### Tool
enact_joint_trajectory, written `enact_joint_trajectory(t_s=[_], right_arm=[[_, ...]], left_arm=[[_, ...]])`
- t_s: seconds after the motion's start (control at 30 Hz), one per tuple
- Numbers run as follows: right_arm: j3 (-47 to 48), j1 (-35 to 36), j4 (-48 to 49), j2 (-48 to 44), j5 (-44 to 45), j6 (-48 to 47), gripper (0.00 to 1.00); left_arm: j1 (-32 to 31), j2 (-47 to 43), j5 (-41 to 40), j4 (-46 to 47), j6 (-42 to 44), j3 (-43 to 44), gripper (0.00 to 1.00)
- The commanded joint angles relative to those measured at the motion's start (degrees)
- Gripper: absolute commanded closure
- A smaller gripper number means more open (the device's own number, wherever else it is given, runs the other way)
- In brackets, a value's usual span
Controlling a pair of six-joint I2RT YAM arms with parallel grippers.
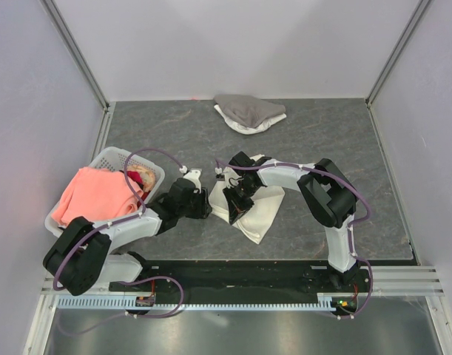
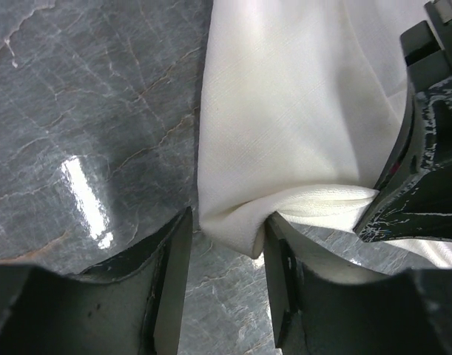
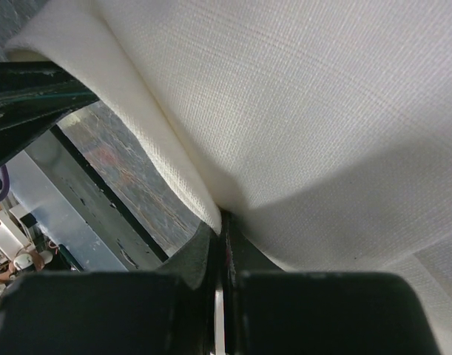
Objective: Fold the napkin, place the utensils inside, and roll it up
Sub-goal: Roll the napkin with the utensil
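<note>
The cream-white napkin (image 1: 261, 211) lies crumpled in the middle of the dark table, partly lifted. My right gripper (image 1: 237, 198) is shut on a fold of the napkin (image 3: 299, 103); in the right wrist view its jaws (image 3: 224, 220) pinch the cloth tight. My left gripper (image 1: 208, 203) stands open at the napkin's left corner. In the left wrist view that corner (image 2: 237, 233) sits between the fingers of the left gripper (image 2: 227, 222) and touches the right-hand one, with a gap on the other side. The utensils are out of view.
A white basket (image 1: 111, 157) at the left holds a salmon-pink cloth (image 1: 92, 194) and small items. A grey-and-white cloth heap (image 1: 248, 111) lies at the back. Walls close in the table on three sides, and a black rail (image 1: 233, 275) runs along the front.
</note>
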Motion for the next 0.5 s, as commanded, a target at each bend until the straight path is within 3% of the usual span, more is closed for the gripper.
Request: enact_joint_trajectory(t_s=[0.0,0.13,0.47], right_arm=[[-0.5,0.2,-2.0,3.4,4.4,-3.1,1.0],[-0.4,0.1,-2.1,3.8,4.2,-3.3,1.0],[-0.1,-0.3,-2.1,3.2,4.1,-2.9,1.0]], left_arm=[[0.0,-0.4,0.1,5.3,4.0,0.3,0.55],[0.0,1.1,0.0,5.4,4.7,1.0,0.62],[0.0,2.8,-0.9,4.7,5.1,1.9,0.98]])
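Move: The rolled edge's left end, at the napkin's near-left corner, already lies between my left fingertips, within about 1 cm of the hand point. The right gripper pinches that same edge roughly 6 cm to the right and 2 cm back. The napkin's middle is some 10 cm right and 5 cm ahead of my left hand; its near-right corner is about 13 cm right and 9 cm back. From my right hand, that left end lies about 6 cm left and 2 cm ahead. I shut my left fingers from half open to nearly closed, pinching the left end of the napkin's rolled edge. The left hand barely shifts, less than 1 cm to the right and forward, turning a few degrees clockwise. My right hand stays put and keeps its pinch farther right along the edge. ##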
